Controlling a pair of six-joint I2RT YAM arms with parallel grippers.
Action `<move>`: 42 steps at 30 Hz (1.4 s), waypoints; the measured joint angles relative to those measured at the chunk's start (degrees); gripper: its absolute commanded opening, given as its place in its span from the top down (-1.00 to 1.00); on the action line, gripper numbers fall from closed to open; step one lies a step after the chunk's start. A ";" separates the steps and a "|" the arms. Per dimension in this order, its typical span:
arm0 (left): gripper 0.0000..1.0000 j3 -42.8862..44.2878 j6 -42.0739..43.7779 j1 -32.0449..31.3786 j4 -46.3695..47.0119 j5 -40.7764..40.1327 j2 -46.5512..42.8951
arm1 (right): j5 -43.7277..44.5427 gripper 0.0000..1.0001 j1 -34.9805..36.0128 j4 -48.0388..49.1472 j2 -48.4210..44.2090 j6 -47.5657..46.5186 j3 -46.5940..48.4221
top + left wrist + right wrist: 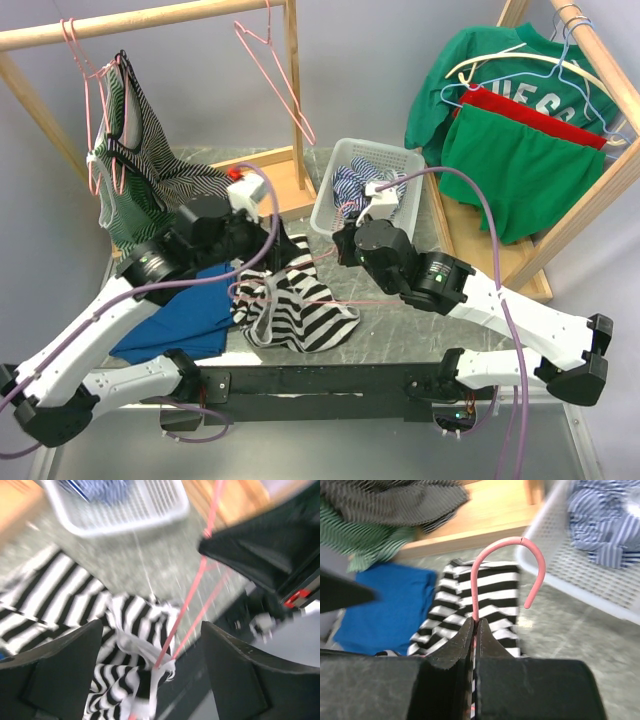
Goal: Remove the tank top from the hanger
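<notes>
The black-and-white striped tank top lies crumpled on the table between the arms. One strap is looped round the pink wire hanger. The hanger's hook rises in front of my right gripper, which is shut on the hanger's neck. In the top view the right gripper sits to the right of the top's far end. My left gripper is open, its fingers standing either side of the strap and the hanger wires without touching them. In the top view the left gripper faces the right one.
A white basket holding blue striped cloth stands behind the right gripper. A blue cloth lies to the left of the top. Wooden racks at the back left and right carry hung garments and a bare pink hanger.
</notes>
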 measured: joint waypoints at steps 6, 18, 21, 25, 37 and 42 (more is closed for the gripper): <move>-0.54 0.37 -2.14 0.00 1.75 -7.61 -5.25 | 9.49 1.00 0.00 -7.56 0.55 5.18 2.25; -0.51 -6.62 -6.54 -1.33 1.95 -10.21 -6.51 | 20.06 1.00 -0.22 -15.52 4.96 12.59 10.43; -0.48 -7.52 -7.74 -2.40 3.63 -10.45 -6.34 | 20.26 1.00 -0.39 -15.69 5.92 12.98 11.02; -0.41 -8.55 -8.96 -4.48 6.82 -11.08 -5.03 | 20.17 1.00 -0.39 -15.67 6.10 13.00 11.10; 0.30 -13.94 -12.61 -11.74 12.81 -24.33 -1.07 | 18.47 1.00 -0.61 -14.91 6.10 12.00 11.13; 0.98 -13.97 -13.79 -12.79 13.27 -29.92 -1.14 | 18.32 1.00 -0.63 -14.78 6.08 11.91 11.10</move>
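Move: The tank top's strap, looped over the hanger's left arm, hangs about 6 cm below the open left gripper, some 2 cm back and 2 cm to its left. From that gripper the tank top's body lies about 3 cm back, 3 cm right and 15 cm down; the basket is some 24 cm ahead, 19 cm right, also 15 cm down. From the right gripper, which already grips the hanger's neck, the strap is about 17 cm left, 7 cm back and 6 cm below. Keep the right grip on the hanger's neck and swing it about 5 cm right and 3 cm forward, turning some 20 degrees clockwise, then hold there. Meanwhile lift the left gripper up and left, bring it back down and right to the strap, ending roughly 5 cm below its start and turned counter-clockwise, and close its fingers on the strap at the hanger. ##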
